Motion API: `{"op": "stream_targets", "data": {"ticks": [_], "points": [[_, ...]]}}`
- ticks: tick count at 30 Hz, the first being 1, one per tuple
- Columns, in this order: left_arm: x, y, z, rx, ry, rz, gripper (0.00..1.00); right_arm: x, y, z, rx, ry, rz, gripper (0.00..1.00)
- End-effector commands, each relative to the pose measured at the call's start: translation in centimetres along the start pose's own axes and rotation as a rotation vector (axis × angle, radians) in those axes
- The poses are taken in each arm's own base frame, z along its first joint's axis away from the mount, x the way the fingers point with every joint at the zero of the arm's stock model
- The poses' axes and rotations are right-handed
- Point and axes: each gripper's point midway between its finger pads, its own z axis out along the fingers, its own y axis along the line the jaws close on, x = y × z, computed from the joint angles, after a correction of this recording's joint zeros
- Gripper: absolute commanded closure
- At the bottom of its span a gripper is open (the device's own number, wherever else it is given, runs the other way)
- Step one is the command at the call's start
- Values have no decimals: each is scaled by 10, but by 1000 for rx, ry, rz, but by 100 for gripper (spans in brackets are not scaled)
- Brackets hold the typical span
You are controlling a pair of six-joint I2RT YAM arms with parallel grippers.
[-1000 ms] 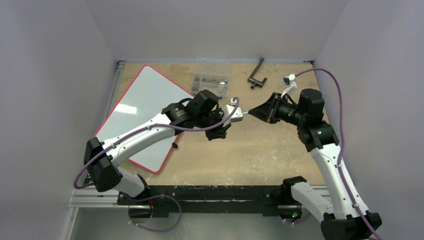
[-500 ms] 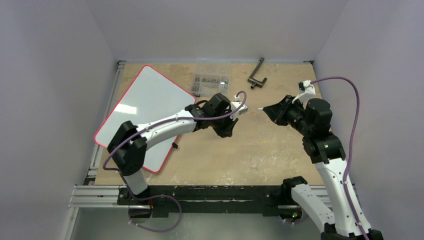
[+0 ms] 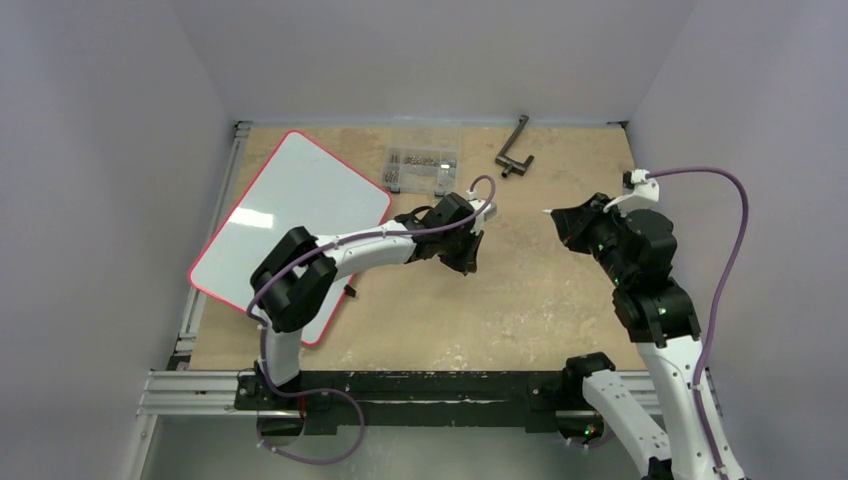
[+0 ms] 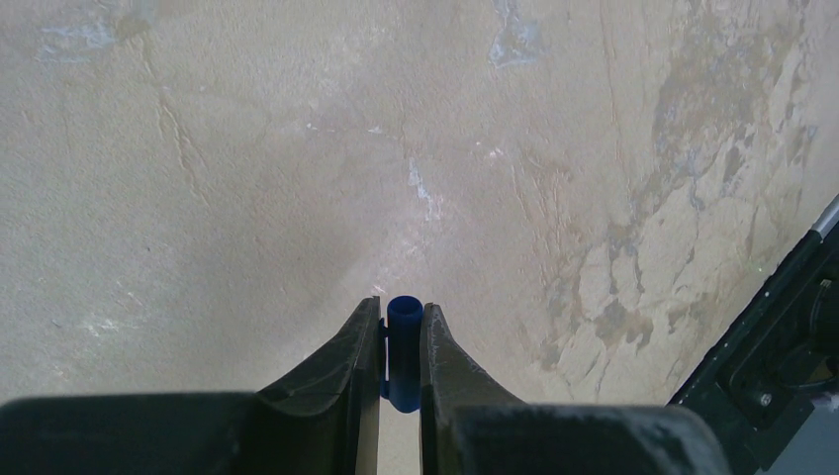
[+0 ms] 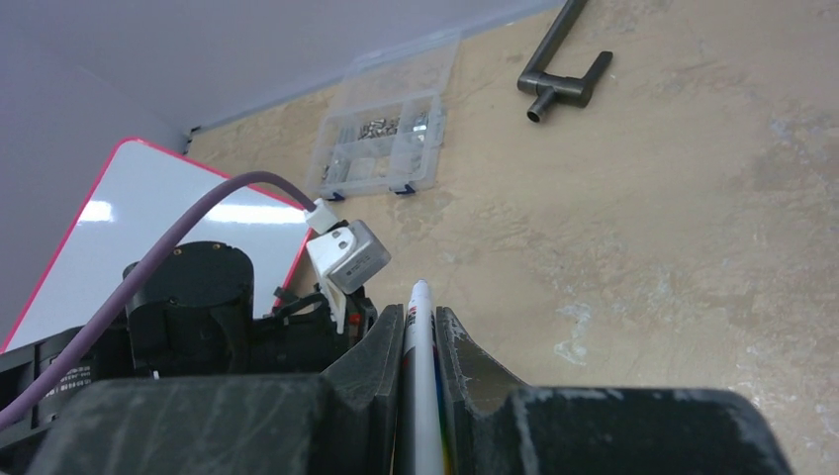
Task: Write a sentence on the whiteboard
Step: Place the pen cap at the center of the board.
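The whiteboard (image 3: 290,215) lies tilted at the table's left, white with a red rim, and also shows in the right wrist view (image 5: 148,218). Its visible face is plain white and no sentence shows on it. My left gripper (image 3: 466,258) is over the table's middle, shut on a small blue marker cap (image 4: 404,341), fingers (image 4: 356,346) pressed on both of its sides. My right gripper (image 3: 565,220) hangs to the right, apart from the left one, shut on a white marker (image 5: 419,336) whose bare tip (image 3: 546,212) points left.
A clear compartment box (image 3: 424,166) of small parts sits at the back middle, with a dark metal handle (image 3: 514,150) to its right. A small black piece (image 3: 350,291) lies by the board's near edge. The left arm's elbow crosses over the board's lower corner.
The two grippers, joined at the marker a second ago, have pulled apart. The right one drew back to the right with the marker; the left kept the cap and shifted slightly right.
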Motion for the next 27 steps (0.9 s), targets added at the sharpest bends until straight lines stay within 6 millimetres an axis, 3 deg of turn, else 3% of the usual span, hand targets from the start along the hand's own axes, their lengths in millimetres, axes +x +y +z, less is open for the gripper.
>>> {"op": "stream_targets", "data": {"ticks": [1, 7, 14, 15, 16, 20, 25, 27], "points": [[-39, -7, -4, 1, -121, -38, 88, -3, -9, -1, 46, -28, -8, 100], [-39, -6, -8, 3, -127, -27, 62, 0, -9, 0, 40, -16, -11, 100], [-47, -7, -34, 0, -170, -15, 44, -3, -8, -5, 36, -34, -11, 100], [-50, -6, -42, -13, -180, -12, 27, -3, -8, -6, 35, -36, -11, 100], [-54, -3, -52, -30, -193, -11, 15, -3, -9, -6, 34, -38, -11, 100], [-68, 18, -103, -89, -230, -31, 3, -2, -7, -6, 20, -41, -6, 100], [-78, 63, -182, -212, -302, -72, 0, 0, -4, -4, 0, -44, 7, 100], [-81, 91, -220, -330, -350, -100, 0, 0, -4, -3, -1, -49, 7, 100]]}}
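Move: The left hand already grips the pen cap just past its fingertips, about 1 cm right of and 2 cm below the hand point, low over the bare tabletop. The black board clip is some 26 cm to its left and 4 cm back; the parts box roughly 22 cm ahead and 11 cm left. From the right hand, the cap lies about 12 cm left, 1 cm ahead and 26 cm down. The left fingers open wide, let go of the cap, then rise about 13 cm, swinging some 10 cm left. ##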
